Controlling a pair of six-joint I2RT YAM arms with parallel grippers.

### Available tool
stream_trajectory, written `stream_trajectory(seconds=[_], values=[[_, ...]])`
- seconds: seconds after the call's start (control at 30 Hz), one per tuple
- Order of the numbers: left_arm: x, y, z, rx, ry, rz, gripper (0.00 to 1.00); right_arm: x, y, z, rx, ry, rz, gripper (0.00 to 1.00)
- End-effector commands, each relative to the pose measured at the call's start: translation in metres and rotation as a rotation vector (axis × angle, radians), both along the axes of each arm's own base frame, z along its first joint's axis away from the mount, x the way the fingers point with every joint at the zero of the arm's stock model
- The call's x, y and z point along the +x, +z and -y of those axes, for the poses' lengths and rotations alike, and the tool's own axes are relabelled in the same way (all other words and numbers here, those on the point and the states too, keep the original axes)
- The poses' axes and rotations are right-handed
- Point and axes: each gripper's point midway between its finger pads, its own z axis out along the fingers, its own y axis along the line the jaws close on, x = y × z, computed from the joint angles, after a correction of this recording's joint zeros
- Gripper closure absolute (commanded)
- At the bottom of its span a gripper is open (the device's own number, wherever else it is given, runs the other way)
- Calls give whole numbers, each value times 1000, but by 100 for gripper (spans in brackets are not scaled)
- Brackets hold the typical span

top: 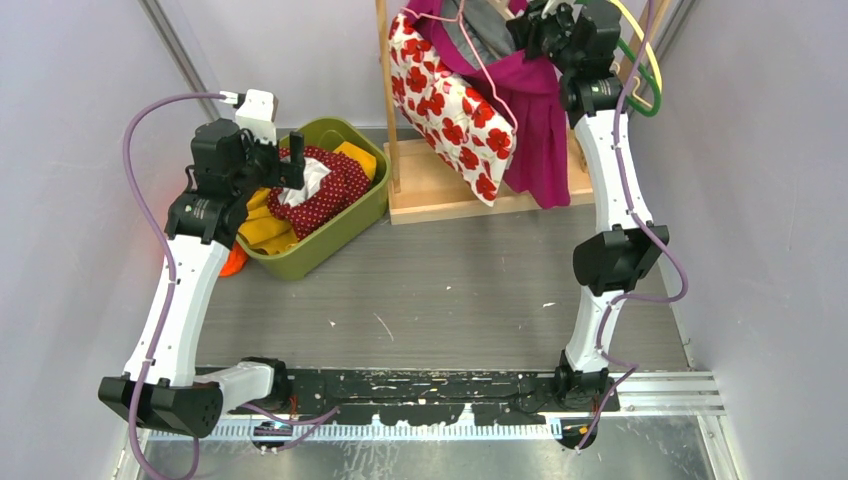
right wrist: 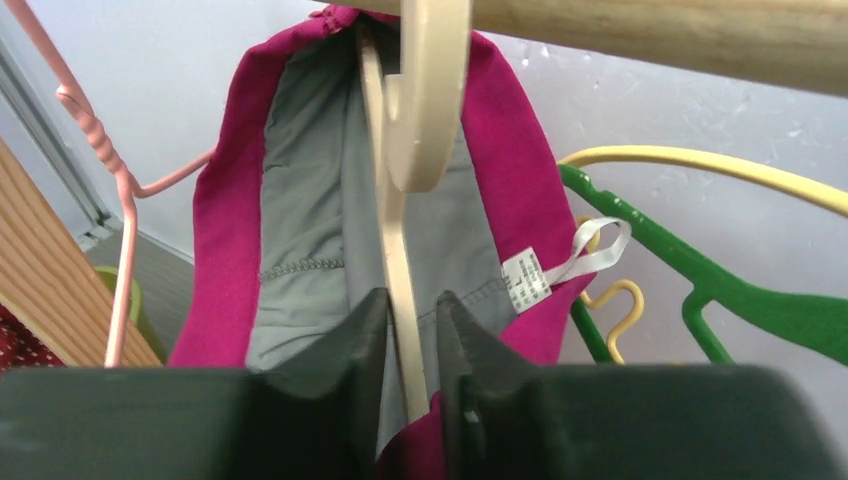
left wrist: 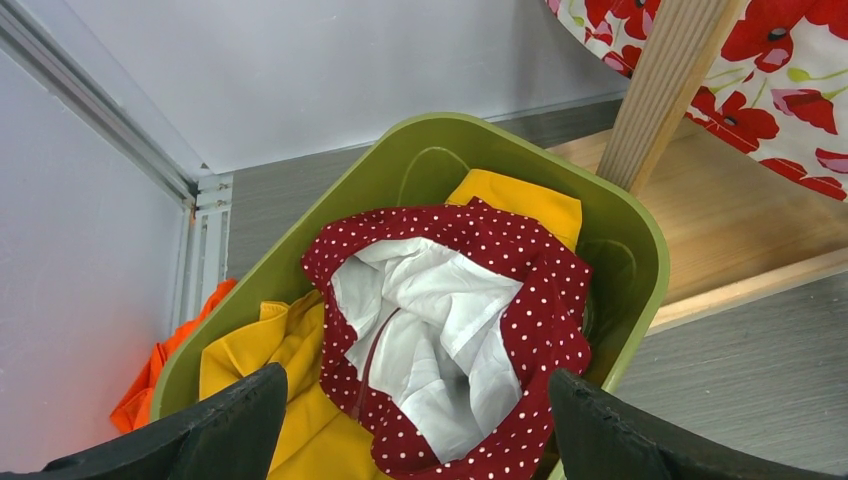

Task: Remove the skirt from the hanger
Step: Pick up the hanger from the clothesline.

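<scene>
A magenta skirt point(top: 541, 125) with grey lining point(right wrist: 300, 200) hangs on a cream hanger point(right wrist: 396, 240), which is hooked over the wooden rail point(right wrist: 650, 30). My right gripper point(top: 545, 30) is up at the rail. In the right wrist view the right gripper point(right wrist: 412, 300) is closing on the magenta skirt's edge, with the cream hanger just behind it. My left gripper point(top: 297, 165) is open and empty above the green bin point(top: 350, 225). In the left wrist view the left gripper point(left wrist: 415, 378) is spread over a red polka-dot skirt point(left wrist: 540, 300).
A red-flowered white skirt point(top: 450, 105) hangs on a pink hanger point(right wrist: 125, 220) left of the magenta one. Green point(right wrist: 720, 290) and yellow point(right wrist: 700, 165) hangers hang to the right. The bin holds yellow cloth point(left wrist: 250, 370); orange cloth point(left wrist: 150, 380) lies outside. The rack's wooden base point(top: 440, 190) adjoins the bin.
</scene>
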Motion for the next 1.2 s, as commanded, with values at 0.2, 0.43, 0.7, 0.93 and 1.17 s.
stream_trajectory(seconds=[0.2, 0.43, 0.7, 0.93, 1.17], values=[[2, 14, 2, -1, -7, 50, 1, -20, 17, 0, 10, 25, 35, 100], [3, 19, 4, -13, -13, 62, 1, -43, 61, 10, 32, -19, 145, 100], [0, 20, 3, -15, -10, 70, 0, -72, 130, 25, 134, -82, 338, 100], [-5, 25, -1, -5, 2, 86, 0, -90, 164, 30, 177, -90, 426, 100], [-5, 25, 2, -15, -8, 87, 1, -118, 176, 33, 156, -93, 449, 100]])
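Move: The cream hanger carrying the magenta skirt already lies between the right hand's partly closed fingers, with the wooden rail about 8 cm above and 2 cm ahead. The pink hanger is some 8 cm left and 2 cm back. The green hanger is about 16 cm right and 3 cm back. From the idle left hand the cream hanger is roughly 20 cm ahead, 40 cm right and 12 cm higher. The right fingers pinch shut on the cream hanger, then lift it about 2.5 cm, drawing back and right. ##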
